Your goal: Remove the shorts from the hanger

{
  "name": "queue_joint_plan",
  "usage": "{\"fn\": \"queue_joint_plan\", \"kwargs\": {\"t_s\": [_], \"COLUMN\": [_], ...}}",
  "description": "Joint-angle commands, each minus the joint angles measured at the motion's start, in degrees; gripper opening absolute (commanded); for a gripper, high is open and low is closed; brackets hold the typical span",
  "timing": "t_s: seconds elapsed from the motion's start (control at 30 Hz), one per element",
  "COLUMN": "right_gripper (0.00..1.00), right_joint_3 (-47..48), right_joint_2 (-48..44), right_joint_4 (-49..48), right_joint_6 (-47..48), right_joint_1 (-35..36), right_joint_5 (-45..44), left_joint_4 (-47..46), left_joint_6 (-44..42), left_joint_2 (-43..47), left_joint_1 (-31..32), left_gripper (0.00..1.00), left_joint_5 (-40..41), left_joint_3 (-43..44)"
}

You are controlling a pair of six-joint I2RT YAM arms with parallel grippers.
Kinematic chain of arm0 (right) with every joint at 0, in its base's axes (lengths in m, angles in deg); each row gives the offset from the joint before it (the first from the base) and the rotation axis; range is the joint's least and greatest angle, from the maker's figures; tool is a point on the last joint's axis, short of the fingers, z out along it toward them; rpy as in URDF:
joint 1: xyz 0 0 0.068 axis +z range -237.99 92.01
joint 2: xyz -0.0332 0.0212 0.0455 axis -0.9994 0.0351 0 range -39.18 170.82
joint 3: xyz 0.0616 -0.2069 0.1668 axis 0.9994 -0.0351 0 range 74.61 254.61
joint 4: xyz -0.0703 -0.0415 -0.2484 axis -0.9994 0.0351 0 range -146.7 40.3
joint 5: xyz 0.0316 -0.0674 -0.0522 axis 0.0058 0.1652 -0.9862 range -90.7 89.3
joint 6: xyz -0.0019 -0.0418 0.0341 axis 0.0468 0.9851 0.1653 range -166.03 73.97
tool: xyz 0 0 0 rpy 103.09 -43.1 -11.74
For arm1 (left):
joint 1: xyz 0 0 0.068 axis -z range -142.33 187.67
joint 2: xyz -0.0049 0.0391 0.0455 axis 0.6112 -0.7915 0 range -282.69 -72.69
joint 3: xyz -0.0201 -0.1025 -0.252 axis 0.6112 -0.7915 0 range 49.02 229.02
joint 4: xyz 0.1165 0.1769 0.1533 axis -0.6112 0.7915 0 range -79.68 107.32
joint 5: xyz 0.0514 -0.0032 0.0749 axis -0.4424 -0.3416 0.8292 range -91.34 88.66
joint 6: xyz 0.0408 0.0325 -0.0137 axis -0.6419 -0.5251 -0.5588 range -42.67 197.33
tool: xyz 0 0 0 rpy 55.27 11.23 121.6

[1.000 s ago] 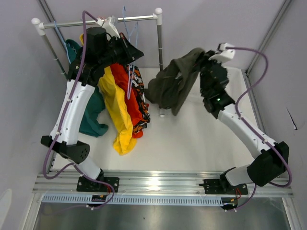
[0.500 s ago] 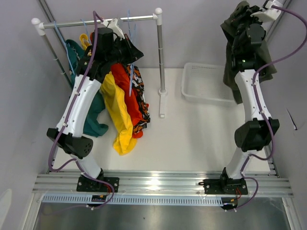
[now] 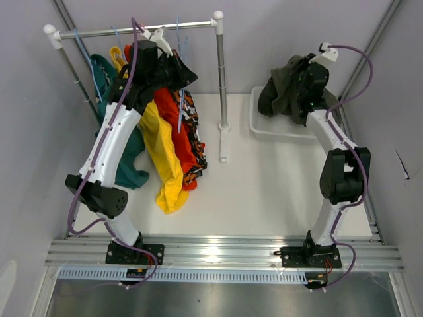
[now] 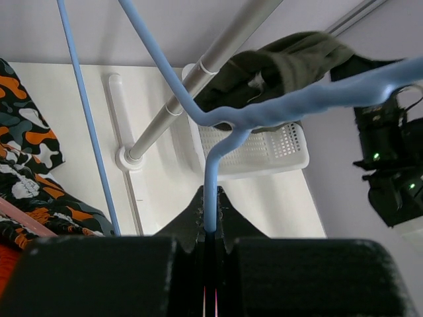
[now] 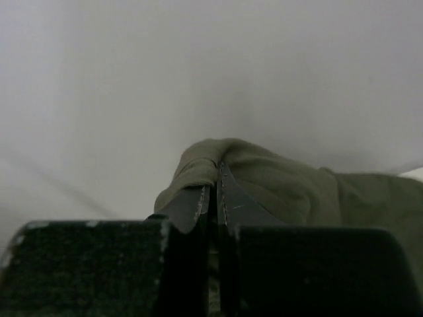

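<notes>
The dark olive shorts [image 3: 281,92] hang bunched from my right gripper [image 3: 299,82] just above the white basket [image 3: 284,125]. The right wrist view has the gripper [image 5: 215,181] shut on a fold of that olive cloth [image 5: 297,191]. My left gripper [image 3: 176,66] is up by the rail [image 3: 132,30], shut on the shoulder of a bare blue hanger [image 4: 297,99]; its fingertips [image 4: 211,211] pinch the blue wire. The teal [image 3: 125,165], yellow [image 3: 165,165], red-orange [image 3: 177,129] and patterned shorts [image 3: 195,132] hang from the rack on the left.
The rack's right post [image 3: 222,79] and its foot [image 3: 225,142] stand between the hanging clothes and the basket. Grey walls close in at the back and on both sides. White tabletop [image 3: 264,191] lies in front of the basket.
My right arm swung the olive shorts from mid-table up to the far right, then lowered them over the basket. My left arm lowered slightly, then held the blue hanger still.
</notes>
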Motion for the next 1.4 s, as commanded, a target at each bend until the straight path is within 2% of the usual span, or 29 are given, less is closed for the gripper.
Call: {"fn": "queue_joint_plan", "kwargs": {"t_s": [0.0, 0.03, 0.07, 0.1, 0.13, 0.17, 0.23, 0.3, 0.43, 0.53, 0.73, 0.9, 0.97, 1.0, 1.1, 1.17, 1.37], "right_gripper": [0.03, 0.12, 0.26, 0.73, 0.87, 0.94, 0.96, 0.97, 0.98, 0.98, 0.98, 0.98, 0.99, 0.99, 0.99, 0.99, 0.99], "right_joint_3": [-5.37, -6.78, -9.49, -10.82, -11.71, -12.33, -14.78, -18.38, -33.29, -40.51, -48.18, -50.91, -51.18, -51.35, -51.62, -52.49, -54.17], "right_joint_2": [-7.51, -8.47, -8.92, -9.18, -9.53, -9.71, -10.67, -12.6, -19.54, -25.43, -36.15, -42.05, -43.46, -43.81, -44.87, -46.0, -48.82], "right_joint_4": [-8.11, -7.24, -4.79, -3.37, -1.45, 3.62, 8.48, 9.29, 5.96, 5.08, 5.51, 7.54, 8.33, 8.68, 10.17, 10.35, 11.32], "right_joint_6": [-0.32, -1.11, -2.33, -4.87, -6.03, -7.26, -11.21, -13.67, -18.43, -18.34, -17.82, -16.59, -16.24, -16.23, -16.32, -16.32, -16.23], "right_joint_1": [3.17, 3.18, 3.18, 3.01, 2.92, 2.83, 2.3, 2.13, 3.26, 4.84, 6.87, 7.05, 7.22, 7.14, 7.66, 8.45, 10.03], "right_joint_5": [0.63, -0.08, -0.08, -0.08, 0.35, 0.35, 2.1, 3.33, 7.03, 6.95, 6.59, 6.24, 6.07, 5.98, 5.81, 5.54, 5.1], "left_joint_4": [-3.54, -3.54, -3.1, -2.84, -2.66, -2.22, -1.96, -1.34, -1.43, -1.16, -3.97, -4.68, -4.86, -4.77, -4.33, -4.5, -4.59], "left_joint_6": [-0.2, -0.2, -0.11, -0.03, 0.15, 0.24, 0.59, 0.59, 3.39, 6.12, 10.87, 12.02, 11.49, 11.23, 10.35, 10.35, 9.47], "left_joint_2": [1.27, 0.66, 0.31, -0.22, -0.57, -1.53, -2.24, -3.65, -8.21, -12.61, -16.22, -15.0, -13.06, -12.36, -9.2, -6.83, -1.81], "left_joint_1": [-0.41, -0.41, -0.32, -0.41, -0.41, -0.32, -0.32, -0.5, -1.9, -2.34, -2.34, -1.56, -0.59, -0.24, 1.52, 2.22, 2.66], "left_gripper": [0.0, 0.0, 0.0, 0.0, 0.0, 0.0, 0.0, 0.0, 0.0, 0.0, 0.0, 0.0, 0.19, 0.35, 0.57, 0.64, 0.65], "left_joint_5": [-1.07, -1.07, -0.98, -1.15, -1.33, -1.33, -1.24, -0.54, -2.28, -3.35, -2.03, -2.56, -2.74, -2.47, -2.65, -3.09, -2.21], "left_joint_3": [0.47, 0.56, 1.52, 2.4, 2.84, 3.8, 5.56, 6.62, 12.31, 16.28, 16.47, 13.22, 11.73, 11.11, 9.71, 8.04, 4.6]}}
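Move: The right hand holds the olive shorts above the white bin, whose middle is about 5 cm back, 2 cm left and some 26 cm below; the rack's right upright stands about 29 cm left and 6 cm back of that hand. The left hand grips the emptied blue hanger, with its hanging place on the rail about 12 cm ahead, 4 cm left and 14 cm up. The camo shorts hang about 18 cm below, 5 cm left and level fore-and-aft. Down and slightly left over the bin, the right hand opens wide almost at once and lets go of the olive shorts, then draws back some 23 cm in all, dipping about 17 cm and lifting partway again, fingers tipping down. The left hand carries the blue hanger forward about 8 cm and a little down, opens its fingers around it, then backs off about 6 cm, rising and drifting right. ##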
